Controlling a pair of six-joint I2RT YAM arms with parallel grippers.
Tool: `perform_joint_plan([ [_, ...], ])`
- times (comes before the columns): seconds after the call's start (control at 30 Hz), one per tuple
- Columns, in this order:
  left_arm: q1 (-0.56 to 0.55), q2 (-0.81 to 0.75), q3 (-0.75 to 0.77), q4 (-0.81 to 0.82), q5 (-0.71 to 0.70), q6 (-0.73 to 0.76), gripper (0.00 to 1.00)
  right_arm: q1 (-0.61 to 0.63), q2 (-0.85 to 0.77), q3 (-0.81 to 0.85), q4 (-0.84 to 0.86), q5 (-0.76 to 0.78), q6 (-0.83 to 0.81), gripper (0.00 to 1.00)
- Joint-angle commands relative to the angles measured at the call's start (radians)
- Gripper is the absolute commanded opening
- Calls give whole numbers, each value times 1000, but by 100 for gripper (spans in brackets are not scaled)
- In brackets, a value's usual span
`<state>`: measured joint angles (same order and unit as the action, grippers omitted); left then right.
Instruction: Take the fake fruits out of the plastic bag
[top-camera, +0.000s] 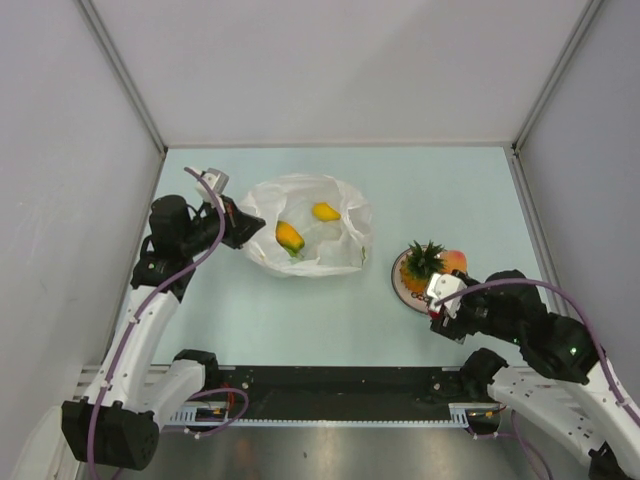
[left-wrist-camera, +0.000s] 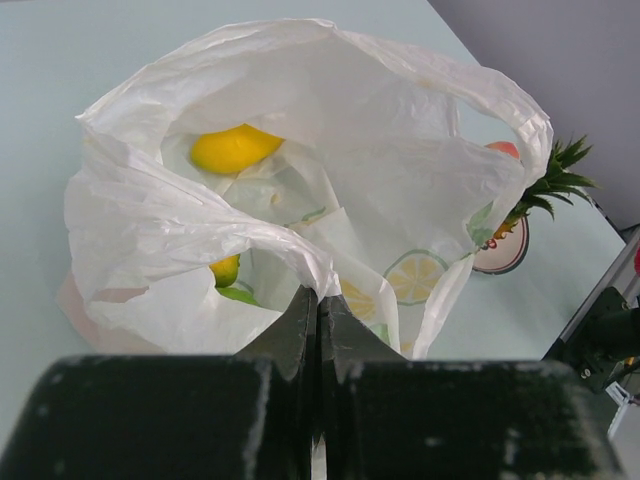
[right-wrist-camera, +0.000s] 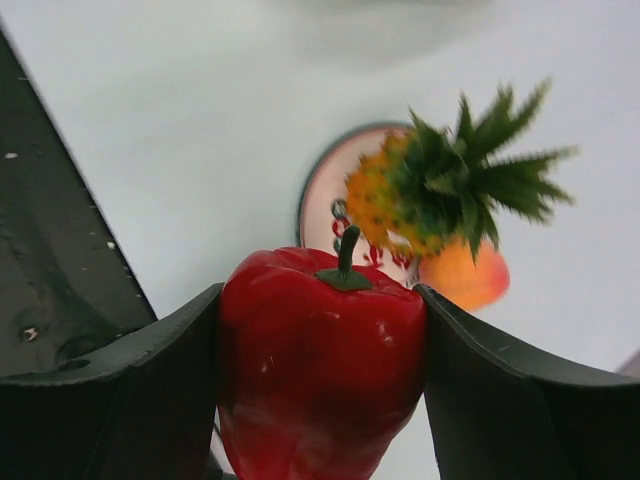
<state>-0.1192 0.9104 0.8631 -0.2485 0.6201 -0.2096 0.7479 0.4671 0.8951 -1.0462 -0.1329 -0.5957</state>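
Observation:
The plastic bag lies open in the middle of the table. My left gripper is shut on its left rim; in the left wrist view the jaws pinch a fold of the bag. Inside lie a yellow lemon and a yellow-orange fruit. My right gripper is shut on a glossy red fake fruit with a green stem, just short of the plate. An orange pineapple and a peach sit on that plate.
The round white plate with coloured marks sits to the right of the bag, near the right arm. Grey walls enclose the table on three sides. Bare table lies between the bag and the arm bases.

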Motion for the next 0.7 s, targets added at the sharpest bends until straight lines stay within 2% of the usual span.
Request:
perform_joint_plan([
  [0.0,6,21,13,17,0,-1,1,-113,5,-25,3,114,60,33],
  [0.13,6,47,25,22,0,-2,1,-222,48,-42,49,99,60,29],
  [0.27,6,53,27,22,3,-5,1,-350,102,-35,84,102,51,19],
  [0.33,4,56,25,22,1,-7,1,-488,128,-24,122,61,28,18],
  [0.4,4,56,25,23,3,-7,1,-614,185,10,162,-67,11,16],
  [0.43,6,59,25,26,3,-7,1,-785,214,31,195,-124,17,15],
  [0.47,6,62,27,26,3,-7,1,-861,305,51,210,-239,33,10],
  [0.53,6,65,28,26,4,-7,1,-1054,410,122,244,-310,178,0],
  [0.57,4,67,30,25,4,-7,1,-1087,500,143,244,-333,244,0],
  [0.6,4,71,31,23,3,-5,1,-1096,539,177,236,-338,329,0],
  [0.67,4,74,34,20,1,1,1,-1072,570,179,232,-364,401,0],
])
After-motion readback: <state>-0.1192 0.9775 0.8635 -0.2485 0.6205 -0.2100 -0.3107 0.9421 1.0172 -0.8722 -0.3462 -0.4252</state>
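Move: My right hand still has the red pepper pinched between its fingers. The plate lies about 14 cm ahead of this hand, practically in line with it, and some 18 cm below. The pineapple is on it, about 15 cm ahead and 3 cm left of my right hand, with the peach about 17 cm ahead and 6 cm right. From my left hand, which is holding the bag's rim, the plate is roughly 45 cm right and 4 cm back. I swing the pepper to the right and forward with my right arm, speeding up, around the near right side of the plate. That is about 15 cm right and 13 cm forward, sinking slightly, while the hand turns clockwise by nearly 60 degrees and tips down somewhat; the fingers keep their grip. My left hand keeps the bag's rim pinched and sinks about 2 cm. ##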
